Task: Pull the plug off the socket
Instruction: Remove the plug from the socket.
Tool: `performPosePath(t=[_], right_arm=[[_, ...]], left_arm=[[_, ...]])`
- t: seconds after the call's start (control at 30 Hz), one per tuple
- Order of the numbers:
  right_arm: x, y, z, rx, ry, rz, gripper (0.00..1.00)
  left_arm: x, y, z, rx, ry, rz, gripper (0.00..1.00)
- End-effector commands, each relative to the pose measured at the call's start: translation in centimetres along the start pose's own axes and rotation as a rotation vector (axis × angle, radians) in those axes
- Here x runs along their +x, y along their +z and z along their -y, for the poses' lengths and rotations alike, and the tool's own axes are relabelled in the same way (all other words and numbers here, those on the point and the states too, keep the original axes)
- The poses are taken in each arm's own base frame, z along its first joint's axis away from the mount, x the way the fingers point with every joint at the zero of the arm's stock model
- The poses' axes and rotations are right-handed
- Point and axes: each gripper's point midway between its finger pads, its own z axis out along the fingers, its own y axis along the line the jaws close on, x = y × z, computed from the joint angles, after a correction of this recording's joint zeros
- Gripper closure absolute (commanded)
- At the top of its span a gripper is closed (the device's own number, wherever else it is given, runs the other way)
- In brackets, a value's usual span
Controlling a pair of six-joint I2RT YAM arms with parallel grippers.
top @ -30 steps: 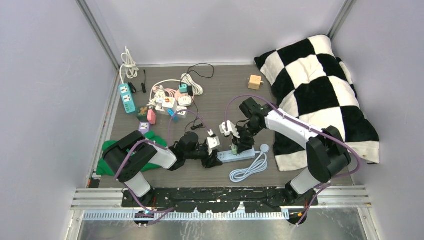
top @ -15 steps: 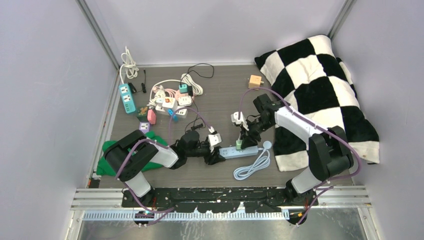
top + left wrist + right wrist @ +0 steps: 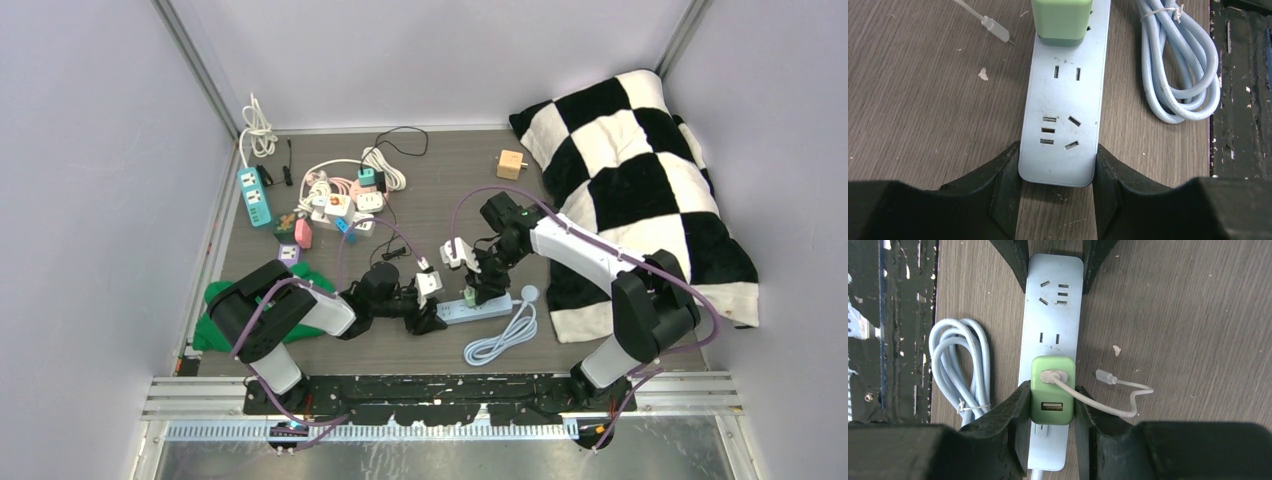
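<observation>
A pale blue power strip, the socket (image 3: 488, 308) (image 3: 1063, 100) (image 3: 1054, 315), lies flat on the wooden table near its front edge. A green plug (image 3: 468, 296) (image 3: 1060, 20) (image 3: 1052, 390) with a short white cable (image 3: 1113, 390) sits on the strip, and no gap shows under it. My left gripper (image 3: 432, 318) (image 3: 1058, 170) is shut on the strip's free end, one finger against each long side. From above, my right gripper (image 3: 472, 294) (image 3: 1050, 405) is shut on the green plug's two sides.
The strip's coiled pale blue cord (image 3: 500, 340) (image 3: 1178, 65) (image 3: 960, 370) lies just in front, by the black front rail. A checkered pillow (image 3: 640, 190) fills the right. Adapters and cords (image 3: 340, 205), a teal strip (image 3: 254, 195) and a tan plug adapter (image 3: 511, 163) lie behind.
The right arm swung right and away half a second ago, dragging the strip's far end with it, and has come back left. Both grips stay as they were.
</observation>
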Motion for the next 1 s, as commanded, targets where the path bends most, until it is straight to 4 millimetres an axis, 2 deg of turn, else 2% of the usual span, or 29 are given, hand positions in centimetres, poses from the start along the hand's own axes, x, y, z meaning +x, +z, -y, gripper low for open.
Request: performPosePath(t=[0.0, 0.1, 0.23, 0.4, 0.67, 0.83, 0.9, 0.97], right_arm=[[-1.4, -1.4, -1.0, -0.056, 0.128, 0.159, 0.99], [0.5, -2.7, 0.1, 0.007, 0.204, 0.186, 0.99], [1.8, -2.5, -0.8, 0.008, 0.246, 0.192, 0.99], [0.7, -2.5, -0.9, -0.016, 0.224, 0.215, 0.99], [-1.9, -4.8, 0.9, 0.006, 0.273, 0.300, 0.99], [-1.6, -8.1, 4.4, 0.132, 0.430, 0.354, 0.99], [-0.8, -9.8, 6.9, 0.235, 0.515, 0.378, 0.99], [0.5, -11.8, 10.2, 0.388, 0.714, 0.394, 0.99]], left_arm=[[0.5, -0.6, -3.0, -0.149, -0.010, -0.017, 1.00], [0.5, -0.5, -2.9, -0.146, -0.009, -0.014, 1.00], [0.5, -0.3, -3.0, -0.139, -0.007, -0.014, 1.00], [0.2, -0.2, -3.0, -0.136, -0.005, -0.007, 1.00], [0.2, -0.4, -2.8, -0.138, -0.017, -0.003, 1.00], [-0.1, -0.4, -2.8, -0.141, -0.024, 0.004, 1.00], [-0.2, -0.5, -2.8, -0.142, -0.023, 0.007, 1.00], [-0.4, -0.4, -2.9, -0.142, -0.025, 0.011, 1.00]])
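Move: The green plug is already between the right hand's fingers, on the power strip; the strip's middle lies about 2 cm back, 1 cm right and 4 cm below. The cable coil is roughly 8 cm back and 5 cm right of the right hand, 5 cm lower. From the left hand, which grips the strip's left end, the plug stands some 8 cm right, 3 cm ahead and 3 cm higher. Right hand works the plug rightward, then draws it some 6 cm forward and 5 up; left keeps gripping strip. ##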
